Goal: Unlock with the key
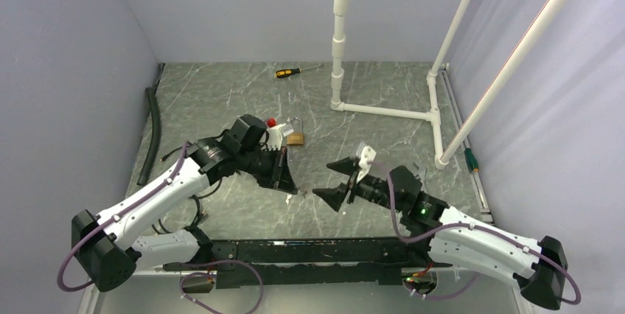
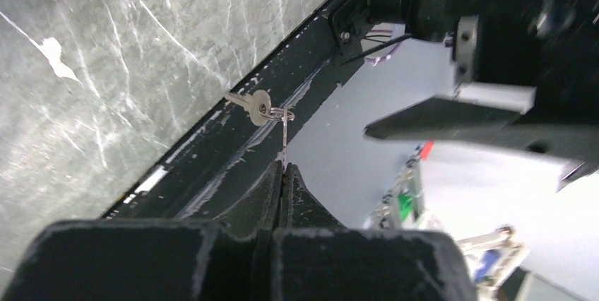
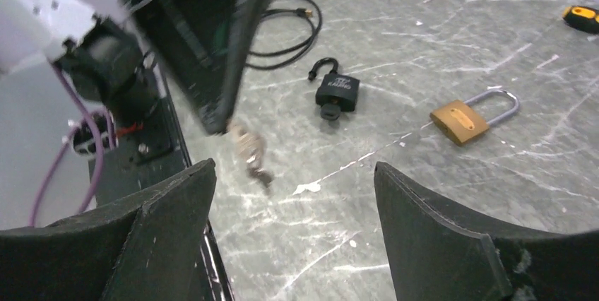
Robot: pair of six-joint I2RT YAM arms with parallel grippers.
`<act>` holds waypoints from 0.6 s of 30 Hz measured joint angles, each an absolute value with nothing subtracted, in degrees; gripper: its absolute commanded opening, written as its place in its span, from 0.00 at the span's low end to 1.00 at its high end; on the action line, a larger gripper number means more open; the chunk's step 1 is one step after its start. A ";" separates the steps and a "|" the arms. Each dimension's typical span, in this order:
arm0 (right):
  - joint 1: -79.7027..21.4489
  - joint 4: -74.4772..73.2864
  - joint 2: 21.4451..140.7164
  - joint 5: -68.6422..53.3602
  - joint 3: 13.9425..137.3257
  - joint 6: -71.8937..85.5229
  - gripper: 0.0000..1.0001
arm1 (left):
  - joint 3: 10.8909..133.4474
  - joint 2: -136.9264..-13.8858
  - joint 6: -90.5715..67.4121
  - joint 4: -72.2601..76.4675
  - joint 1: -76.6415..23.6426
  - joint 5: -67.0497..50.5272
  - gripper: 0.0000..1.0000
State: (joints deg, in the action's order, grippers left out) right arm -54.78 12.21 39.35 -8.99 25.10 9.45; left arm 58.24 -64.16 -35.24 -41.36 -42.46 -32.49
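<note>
My left gripper [image 2: 284, 168] is shut on a thin silver key [image 2: 284, 138] that shows edge-on between its jaws. A second key [image 2: 258, 107] dangles from the ring [image 2: 284, 112] at its end. In the right wrist view the bunch of keys [image 3: 251, 154] hangs blurred below the left gripper's fingers [image 3: 233, 68], above the table. A brass padlock [image 3: 463, 121] [image 1: 295, 138] with a steel shackle lies flat on the table. A black padlock [image 3: 337, 92] lies nearer the left arm. My right gripper [image 3: 294, 170] [image 1: 333, 180] stands open and empty, facing the keys from the right.
A yellow-and-black screwdriver [image 1: 291, 72] lies at the back of the table. A white pipe frame [image 1: 383, 111] stands at the back right. A black hose [image 1: 155, 133] runs along the left edge. Loose black cable [image 3: 282, 39] lies near the black padlock.
</note>
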 measured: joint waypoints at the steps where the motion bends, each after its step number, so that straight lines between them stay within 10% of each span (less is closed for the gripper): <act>1: -57.08 12.91 38.28 -7.22 23.55 7.40 0.84 | 58.33 -64.69 -37.54 -41.06 -42.46 -32.16 0.00; 18: -76.58 35.62 44.77 17.23 13.13 -20.86 0.48 | 58.48 -69.58 -57.06 -34.76 -42.48 -38.15 0.00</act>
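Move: The left hand still pinches one key; its ring and second key hang some 4 cm right of, 1 cm back from and 3 cm below that hand. The keys lie about 6 cm left of the right hand, 3 cm back and 4 cm lower. From the right hand, the brass padlock lies 20 cm ahead and 9 cm left, the black padlock 11 cm ahead and 21 cm left, both about 18 cm below. Right hand dips back about 4 cm, then slightly forward, fingers half-closing towards keys left hand brings 3 cm right. ##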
